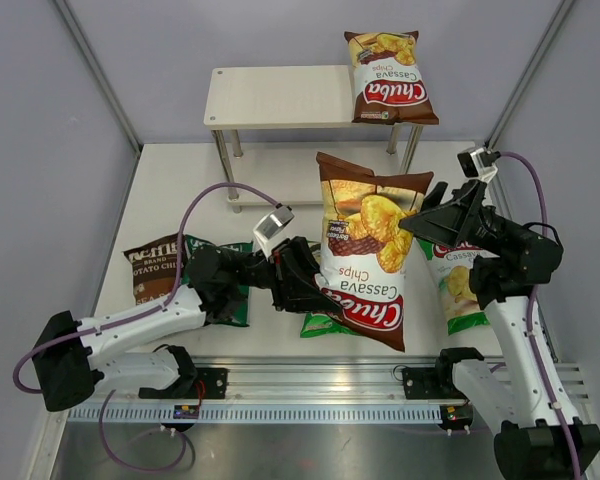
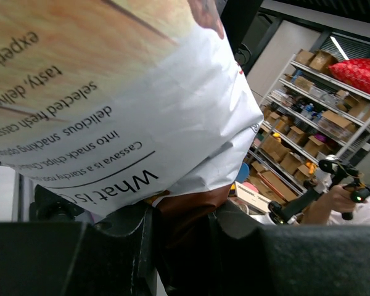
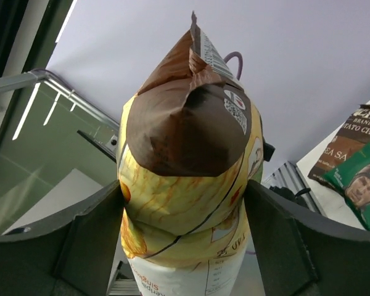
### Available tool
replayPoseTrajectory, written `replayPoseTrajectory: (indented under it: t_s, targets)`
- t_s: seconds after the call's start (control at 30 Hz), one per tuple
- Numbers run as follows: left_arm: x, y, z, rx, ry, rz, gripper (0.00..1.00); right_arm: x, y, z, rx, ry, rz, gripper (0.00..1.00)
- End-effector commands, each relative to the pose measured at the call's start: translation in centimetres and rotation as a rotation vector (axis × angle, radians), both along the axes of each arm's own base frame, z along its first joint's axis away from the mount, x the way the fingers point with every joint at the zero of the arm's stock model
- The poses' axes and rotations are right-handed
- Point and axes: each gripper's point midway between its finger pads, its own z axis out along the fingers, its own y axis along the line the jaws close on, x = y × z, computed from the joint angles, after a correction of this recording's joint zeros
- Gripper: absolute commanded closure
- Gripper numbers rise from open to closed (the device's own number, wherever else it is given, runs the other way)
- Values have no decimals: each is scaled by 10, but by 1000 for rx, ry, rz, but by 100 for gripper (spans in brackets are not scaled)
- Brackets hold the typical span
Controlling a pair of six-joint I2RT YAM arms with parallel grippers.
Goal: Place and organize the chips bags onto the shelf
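Observation:
A brown-red Chuba Cassava bag [image 1: 365, 250] stands upright above the middle of the table. My left gripper [image 1: 310, 285] is shut on its bottom edge; the left wrist view shows the brown seam [image 2: 185, 203] pinched between the jaws. My right gripper [image 1: 420, 222] is open, and its fingers [image 3: 98, 222] straddle the upper part of the same bag [image 3: 185, 160], close against both sides. A second brown-red Chuba bag [image 1: 390, 78] lies on the right end of the shelf [image 1: 270, 95].
A dark brown Kettle bag [image 1: 155, 270] and a dark green bag with a man's face [image 3: 364, 185] lie on the table at the left, partly under my left arm. One green Chuba bag [image 1: 458, 290] lies at the right and another [image 1: 320, 323] under the held bag.

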Motion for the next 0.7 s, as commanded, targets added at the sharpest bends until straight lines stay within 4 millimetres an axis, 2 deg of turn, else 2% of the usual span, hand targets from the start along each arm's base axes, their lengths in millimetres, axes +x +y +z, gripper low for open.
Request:
replayPoseTrajectory:
  t_s: [0.0,0.03,0.07,0.1,0.17,0.23,0.27,0.33,0.37,0.4,0.43,0.5,0.6,0.67]
  targets:
    - [-34,20,34,-108,-139,-159,89,-30,-2,28,-7,-84,-16,20]
    - [-35,20,36,-112,-145,-168,89,-30,-2,30,-40,-155,-60,26]
    - [-35,20,37,-114,-146,-172,89,-25,-2,25,-57,-81,-83,33]
    - [-35,19,36,-107,-144,-172,89,-26,-2,29,-71,-91,-107,47]
    - [-35,21,39,-113,-151,-162,86,-21,-4,24,-99,-102,-172,61]
    - [-28,17,37,-96,-143,-115,63,-19,-5,23,-102,-114,-201,70]
    - [-26,15,37,-89,-140,-92,56,-17,-6,24,-92,-114,-220,74]
    - [-9,7,33,-48,-108,15,26,-13,-8,22,-72,-99,-240,78]
    - [1,0,22,5,-88,71,12,-13,-10,28,-48,-121,-269,80]
    - [6,2,24,4,-75,121,1,-11,-11,27,-34,-124,-283,80]
    - [18,1,25,0,-44,191,1,-13,-13,31,-17,-140,-300,81]
    - [22,5,24,-29,-18,232,1,-9,-19,40,28,-160,-361,81]
    - [41,7,22,-74,53,357,1,-9,-28,51,95,-185,-436,81]
    - [45,9,21,-106,71,407,1,-8,-34,58,133,-197,-485,82]
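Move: The right hand, almost fully open, already straddles the brown Chuba bag's right edge near its far corner; the bag's middle lies about 7 cm to its left, 7 cm back and 3 cm lower. The left hand still pinches the near left corner, with that middle some 6 cm ahead, 6 cm right and 2 cm up. From the right hand, the middle green bag lies roughly 9 cm ahead, 9 cm left, and the right green bag 8 cm ahead, 20 cm right, both about 44 cm below. The right fingers close on the bag's right edge near the far corner and pinch it while that hand draws back and up about 4 cm each way, then returns forward with a slight drift right, turning some 20 degrees clockwise and ending about 3 cm higher. Only once that grip is nearly shut do the left fingers open wide and let go of the near left corner; the left hand first eases back and up a little, then goes forward about 3 cm while turning some 15 degrees counter-clockwise, its open fingers still around the corner. ##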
